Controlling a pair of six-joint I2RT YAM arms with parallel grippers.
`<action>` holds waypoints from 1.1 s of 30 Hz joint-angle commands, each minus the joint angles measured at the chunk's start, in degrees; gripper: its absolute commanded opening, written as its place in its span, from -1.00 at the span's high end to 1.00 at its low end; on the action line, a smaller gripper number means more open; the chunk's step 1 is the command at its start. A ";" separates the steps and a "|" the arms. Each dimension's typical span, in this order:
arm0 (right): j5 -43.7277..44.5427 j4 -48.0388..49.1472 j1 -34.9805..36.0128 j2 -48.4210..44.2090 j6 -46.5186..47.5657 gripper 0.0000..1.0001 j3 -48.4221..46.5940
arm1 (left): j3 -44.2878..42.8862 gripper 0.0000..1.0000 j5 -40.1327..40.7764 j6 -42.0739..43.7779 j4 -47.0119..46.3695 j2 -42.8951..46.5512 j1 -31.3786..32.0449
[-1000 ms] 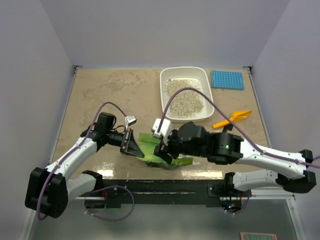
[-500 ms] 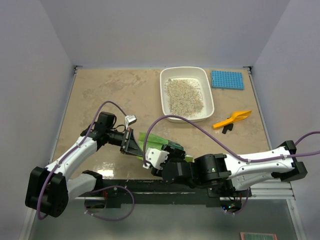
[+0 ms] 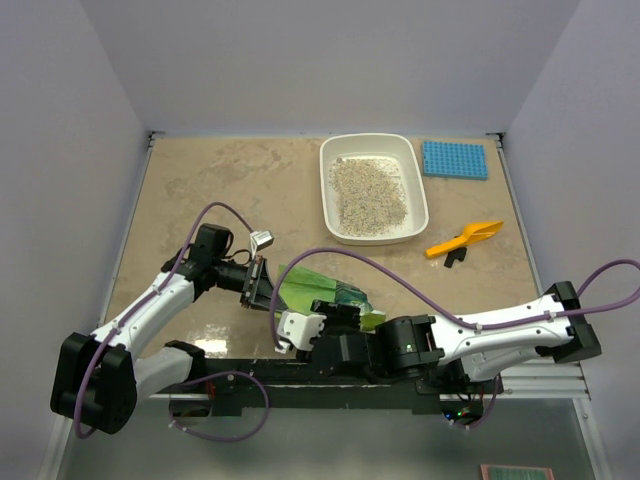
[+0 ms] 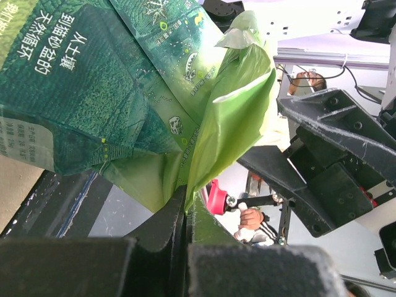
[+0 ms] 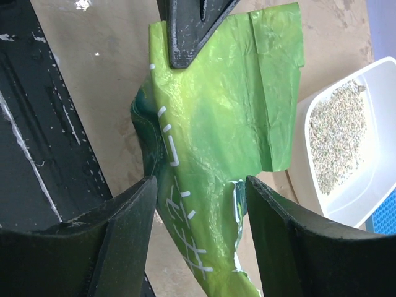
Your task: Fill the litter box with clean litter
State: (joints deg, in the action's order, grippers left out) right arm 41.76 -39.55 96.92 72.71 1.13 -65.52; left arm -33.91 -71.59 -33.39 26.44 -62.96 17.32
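The white litter box stands at the back right with clean litter spread in it; both show again as the litter box and the litter in the right wrist view. A crinkly green bag lies in front of the arms. My left gripper is shut on the bag's edge, its jaws pinching the green film. My right gripper points at the bag from the near side. It is open, its fingers standing either side of the bag.
A blue studded mat lies right of the litter box. An orange scoop and a small black piece lie on the table at the right. The black base rail runs along the near edge. Walls enclose three sides.
The right arm has moved lower, and its open fingers now straddle the bag's near end. The bag has spread. The left arm has stayed put.
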 commanded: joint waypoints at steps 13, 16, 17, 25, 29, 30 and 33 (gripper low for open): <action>-3.26 8.26 0.20 2.70 5.64 -0.28 4.16 | -0.10 1.00 5.50 2.10 0.72 -0.85 -0.27; -3.26 9.23 -0.59 2.00 6.08 -0.28 5.92 | -0.19 1.00 5.50 2.10 0.81 -1.02 -0.27; -3.09 8.88 -0.86 2.17 6.08 -0.28 5.84 | -0.19 1.00 5.59 2.10 0.72 -1.03 -0.27; -5.10 11.25 -5.68 3.05 8.54 -0.26 6.89 | -0.10 1.00 5.32 2.27 0.90 -0.68 -0.18; -7.38 11.51 -7.10 3.05 9.33 -0.22 7.16 | -0.19 1.00 5.23 2.19 0.90 -0.76 -0.27; -7.74 10.99 -7.19 3.23 9.59 -0.20 7.07 | -0.28 1.00 5.15 2.19 0.81 -0.67 -0.27; -8.97 8.71 -7.63 4.46 9.68 -0.14 6.54 | -0.45 1.00 4.97 2.27 0.81 -0.76 -0.27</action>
State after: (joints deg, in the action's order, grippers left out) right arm 35.29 -29.93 89.78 76.38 9.74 -58.59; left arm -33.91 -71.57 -33.30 27.53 -63.44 17.32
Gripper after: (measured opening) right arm 0.597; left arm 0.018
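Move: Just below the open right gripper is the free stretch of the litter bag's light-green rim, about 3 cm ahead, 2 cm left and 6 cm down. The bag's dark body sags roughly 10 cm ahead, 5 cm right and 14 cm below; the litter box stands about 38 cm ahead and 13 cm right, some 17 cm lower. From the left hand, which pinches the rim's other side, that stretch is about 8 cm right, level fore and aft, and 2 cm below. Sinking about 5 cm, the right hand first eases slightly back and to its left, then reaches some 3 cm forward onto the bag's free green rim, bringing its wide-spread fingers to either side of it, with barely a tilt of the wrist. The fingers stay open. The left hand holds still and keeps its pinch on the rim. ##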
